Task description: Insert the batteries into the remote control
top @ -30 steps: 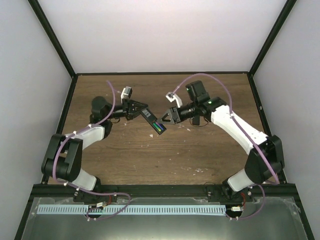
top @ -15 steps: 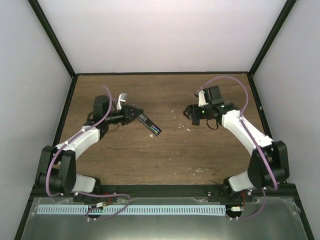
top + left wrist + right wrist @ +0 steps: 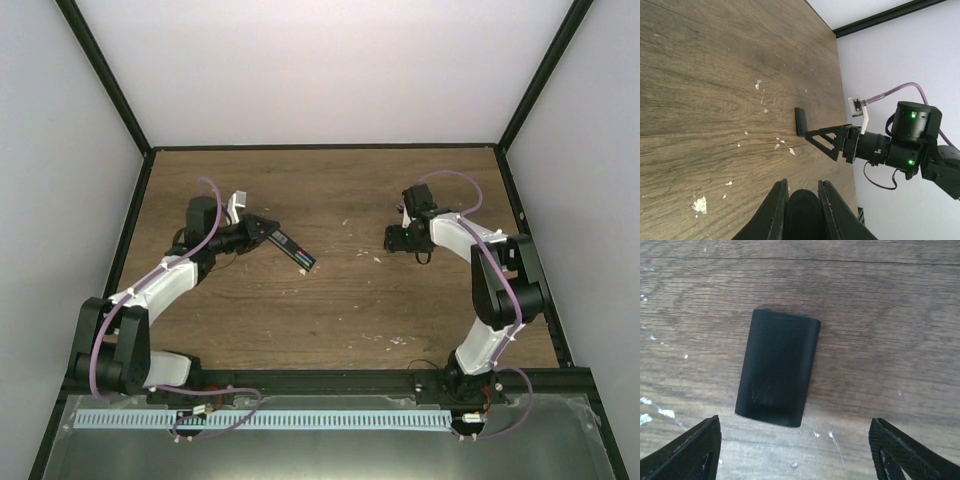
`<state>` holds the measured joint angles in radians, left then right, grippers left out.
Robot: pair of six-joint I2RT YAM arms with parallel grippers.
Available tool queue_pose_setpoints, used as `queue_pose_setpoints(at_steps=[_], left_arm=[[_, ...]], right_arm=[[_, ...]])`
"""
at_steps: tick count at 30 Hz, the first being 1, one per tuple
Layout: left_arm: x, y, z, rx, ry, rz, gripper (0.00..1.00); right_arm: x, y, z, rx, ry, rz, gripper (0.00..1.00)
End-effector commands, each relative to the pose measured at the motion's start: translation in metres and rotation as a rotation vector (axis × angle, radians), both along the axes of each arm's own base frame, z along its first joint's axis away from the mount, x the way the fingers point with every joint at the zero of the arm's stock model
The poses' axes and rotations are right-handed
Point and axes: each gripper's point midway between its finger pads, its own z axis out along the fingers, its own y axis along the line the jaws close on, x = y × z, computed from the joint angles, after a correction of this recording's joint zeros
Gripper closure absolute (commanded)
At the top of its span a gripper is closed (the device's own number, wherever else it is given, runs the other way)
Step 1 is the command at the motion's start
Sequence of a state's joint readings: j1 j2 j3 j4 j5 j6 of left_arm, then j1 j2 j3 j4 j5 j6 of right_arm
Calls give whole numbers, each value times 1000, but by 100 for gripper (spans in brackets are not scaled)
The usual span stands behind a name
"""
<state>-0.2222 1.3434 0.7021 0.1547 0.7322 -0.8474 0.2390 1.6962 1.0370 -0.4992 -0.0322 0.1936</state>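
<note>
My left gripper (image 3: 268, 232) is shut on one end of the remote control (image 3: 296, 250), a slim black bar held above the table left of centre. A blue-green strip, the batteries (image 3: 305, 258), shows at its far end. In the left wrist view the remote's rounded end (image 3: 801, 215) fills the gap between my left gripper's (image 3: 801, 183) fingers. My right gripper (image 3: 392, 238) points down at the table on the right, open and empty. In the right wrist view my right gripper (image 3: 795, 432) stands wide over a small black cover piece (image 3: 777, 367) that lies flat on the wood.
Pale specks of debris (image 3: 700, 204) are scattered over the wooden table (image 3: 330, 310). The black cover piece (image 3: 800, 121) lies by the right gripper's finger (image 3: 832, 141). Black frame rails (image 3: 320, 147) edge the table at the back and sides.
The right gripper opened, drew away from the remote to the right and now hangs over the black cover piece. The left arm pulled the remote back to the left.
</note>
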Motion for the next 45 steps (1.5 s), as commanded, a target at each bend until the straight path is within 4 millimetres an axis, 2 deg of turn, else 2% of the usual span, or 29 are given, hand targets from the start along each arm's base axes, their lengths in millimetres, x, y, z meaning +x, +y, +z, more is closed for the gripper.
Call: queue_pose_setpoints(at_steps=[1, 11, 23, 29, 35, 41, 45], left_arm=[[2, 4, 5, 16, -47, 12, 100], [7, 4, 6, 32, -45, 8, 100], [12, 4, 4, 28, -33, -3, 100], [13, 5, 1, 30, -29, -2, 100], [15, 8, -11, 44, -23, 12, 100], [14, 12, -26, 48, -47, 40, 100], [13, 14, -30, 49, -105, 43, 100]], right_arm=[[24, 4, 5, 5, -45, 3, 28], [32, 8, -13, 0, -11, 19, 37], [26, 14, -29, -80, 43, 47, 43], [16, 15, -33, -101, 73, 56, 47], [-2, 18, -38, -95, 102, 66, 52], [-19, 19, -50, -77, 139, 74, 67], [-24, 18, -50, -73, 136, 77, 74]])
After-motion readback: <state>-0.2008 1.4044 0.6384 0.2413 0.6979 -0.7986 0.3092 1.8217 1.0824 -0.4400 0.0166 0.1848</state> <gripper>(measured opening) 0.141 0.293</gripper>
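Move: The battery cover lies dark on the table about 2 cm ahead of the right hand, some 2 cm to its left and 3 cm below its open fingers. A patch of white flecks on the wood is roughly 5 cm left of the cover and 4 cm nearer the bases. From the left hand, which still holds the remote control up in the air, the cover is about 26 cm to the right, 4 cm ahead and 16 cm below. The battery cover is taken by its two long sides: the right hand sinks about 2.5 cm while sliding 3 cm forward over the cover, then draws back nearly 2 cm as it works some 2 cm to the left. The fingers close steadily from wide open until both tips rest against the cover's edges. The left hand keeps hold of the remote control and lowers it about 3.5 cm, mostly at the end. ##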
